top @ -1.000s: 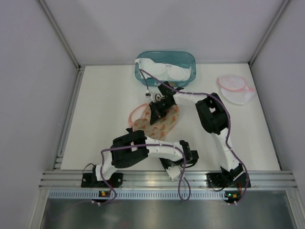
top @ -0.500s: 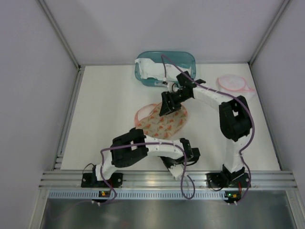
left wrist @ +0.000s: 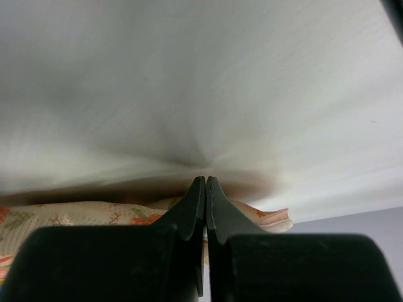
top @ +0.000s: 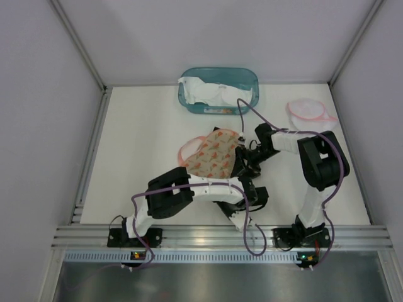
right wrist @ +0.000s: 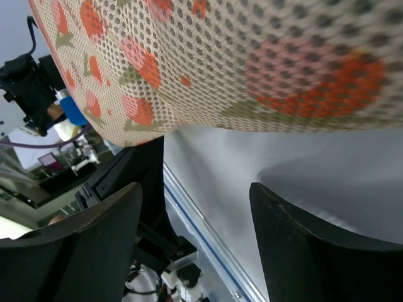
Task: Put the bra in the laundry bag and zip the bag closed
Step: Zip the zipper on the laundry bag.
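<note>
The laundry bag (top: pixel 211 156) is strawberry-print mesh with a pink rim and lies mid-table, bulging upward. White bras (top: pixel 217 92) sit in the teal bin (top: pixel 249 77) at the back. My right gripper (top: pixel 242 162) is at the bag's right edge. In the right wrist view it (right wrist: pixel 195 189) stands open with nothing between its fingers, and the mesh bag (right wrist: pixel 252 63) hangs just above them. My left gripper (top: pixel 228 211) is low near the front edge, mostly hidden under its own arm. In the left wrist view it (left wrist: pixel 206 179) is shut, with bag fabric (left wrist: pixel 75 214) showing behind the fingers.
A second white mesh bag with a pink rim (top: pixel 308 113) lies at the back right. The aluminium rail (top: pixel 214 236) runs along the table's front edge. Purple cables loop from both arms over the table.
My right gripper opened and let go of the bag, and moved from near the bin to the bag's right side. The bag shifted right and puffed up. The left arm edged right.
</note>
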You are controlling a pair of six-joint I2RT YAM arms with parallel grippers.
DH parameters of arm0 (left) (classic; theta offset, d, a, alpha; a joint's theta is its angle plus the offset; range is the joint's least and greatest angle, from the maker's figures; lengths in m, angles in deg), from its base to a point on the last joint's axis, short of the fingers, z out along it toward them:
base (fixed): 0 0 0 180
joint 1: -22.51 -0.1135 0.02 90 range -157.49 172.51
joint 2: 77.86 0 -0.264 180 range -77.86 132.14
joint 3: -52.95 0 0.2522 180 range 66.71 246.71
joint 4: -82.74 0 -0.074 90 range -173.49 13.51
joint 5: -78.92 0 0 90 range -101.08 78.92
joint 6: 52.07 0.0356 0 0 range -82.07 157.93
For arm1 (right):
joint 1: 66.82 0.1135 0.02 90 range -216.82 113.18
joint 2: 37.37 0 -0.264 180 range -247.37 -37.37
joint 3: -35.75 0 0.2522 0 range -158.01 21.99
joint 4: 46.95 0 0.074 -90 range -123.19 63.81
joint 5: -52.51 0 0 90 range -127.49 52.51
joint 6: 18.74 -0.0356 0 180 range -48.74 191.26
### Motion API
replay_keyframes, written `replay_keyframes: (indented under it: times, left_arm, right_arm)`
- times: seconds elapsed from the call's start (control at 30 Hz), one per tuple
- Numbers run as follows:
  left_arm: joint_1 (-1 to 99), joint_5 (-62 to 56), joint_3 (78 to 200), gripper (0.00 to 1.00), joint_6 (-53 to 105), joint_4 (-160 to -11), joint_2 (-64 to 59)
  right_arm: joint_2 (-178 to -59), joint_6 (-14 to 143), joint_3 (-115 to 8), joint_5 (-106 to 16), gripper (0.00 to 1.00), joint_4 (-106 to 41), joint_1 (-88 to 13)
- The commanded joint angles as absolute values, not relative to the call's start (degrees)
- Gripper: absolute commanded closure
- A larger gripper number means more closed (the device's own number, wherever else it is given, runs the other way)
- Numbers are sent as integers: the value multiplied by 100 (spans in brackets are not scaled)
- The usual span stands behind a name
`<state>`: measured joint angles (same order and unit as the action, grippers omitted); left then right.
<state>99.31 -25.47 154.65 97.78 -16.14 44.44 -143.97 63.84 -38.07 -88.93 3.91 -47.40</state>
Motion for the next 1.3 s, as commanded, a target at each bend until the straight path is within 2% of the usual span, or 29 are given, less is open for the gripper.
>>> replay_keyframes:
  times: [0.0,0.3,0.4,0.5,0.53,0.6,0.63,0.67,1.27]
  left_arm:
    - [9863,-2488,15724,100,9769,-1670,4291]
    - [9854,-2347,15873,100,9752,-1696,4308]
    - [9854,-2321,15838,100,9752,-1705,4299]
    - [9854,-2251,15838,100,9769,-1696,4264]
    - [9854,-2233,15838,100,9761,-1696,4255]
    - [9854,-2216,15812,100,9752,-1705,4255]
    - [9854,-2172,15794,100,9734,-1714,4221]
    - [9854,-2145,15777,100,9726,-1714,4203]
    - [10556,-1574,14845,100,9585,-1696,3456]
  right_arm:
    - [-14494,5958,-3778,-9418,29,-392,-4626]
    - [-14723,4553,-3471,-9673,27,-2182,-4327]
    - [-14758,4349,-3453,-9612,35,-2422,-4274]
    - [-14776,4313,-3514,-9542,60,-2466,-4257]
    - [-14776,4305,-3523,-9506,74,-2466,-4265]
    - [-14776,4296,-3558,-9454,86,-2458,-4292]
    - [-14793,4296,-3584,-9436,97,-2432,-4301]
    - [-14811,4296,-3645,-9427,100,-2405,-4344]
    - [-15092,4612,-4507,-8768,100,-2133,-4722]
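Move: The right-hand edge of the laundry bag, where I'll grip it, is about 5 cm left and 2 cm ahead of my open right hand, nearly level with it. The bag's middle is roughly 10 cm left, 8 cm ahead and 2 cm down from there. The teal basket lies some 30 cm ahead and 7 cm left. From my left hand, already shut on the bag's near end, that grip spot is about 9 cm straight ahead, at much the same height. I slide my right hand about 5 cm left and 2 cm forward to the bag's right-hand edge, rolling its left side up slightly, and shut the fingers to pinch the mesh there, then draw it forward about 3 cm. My left hand keeps its grip on the near end, eases a little to the right, then pulls back some 3 cm, away from my right. ##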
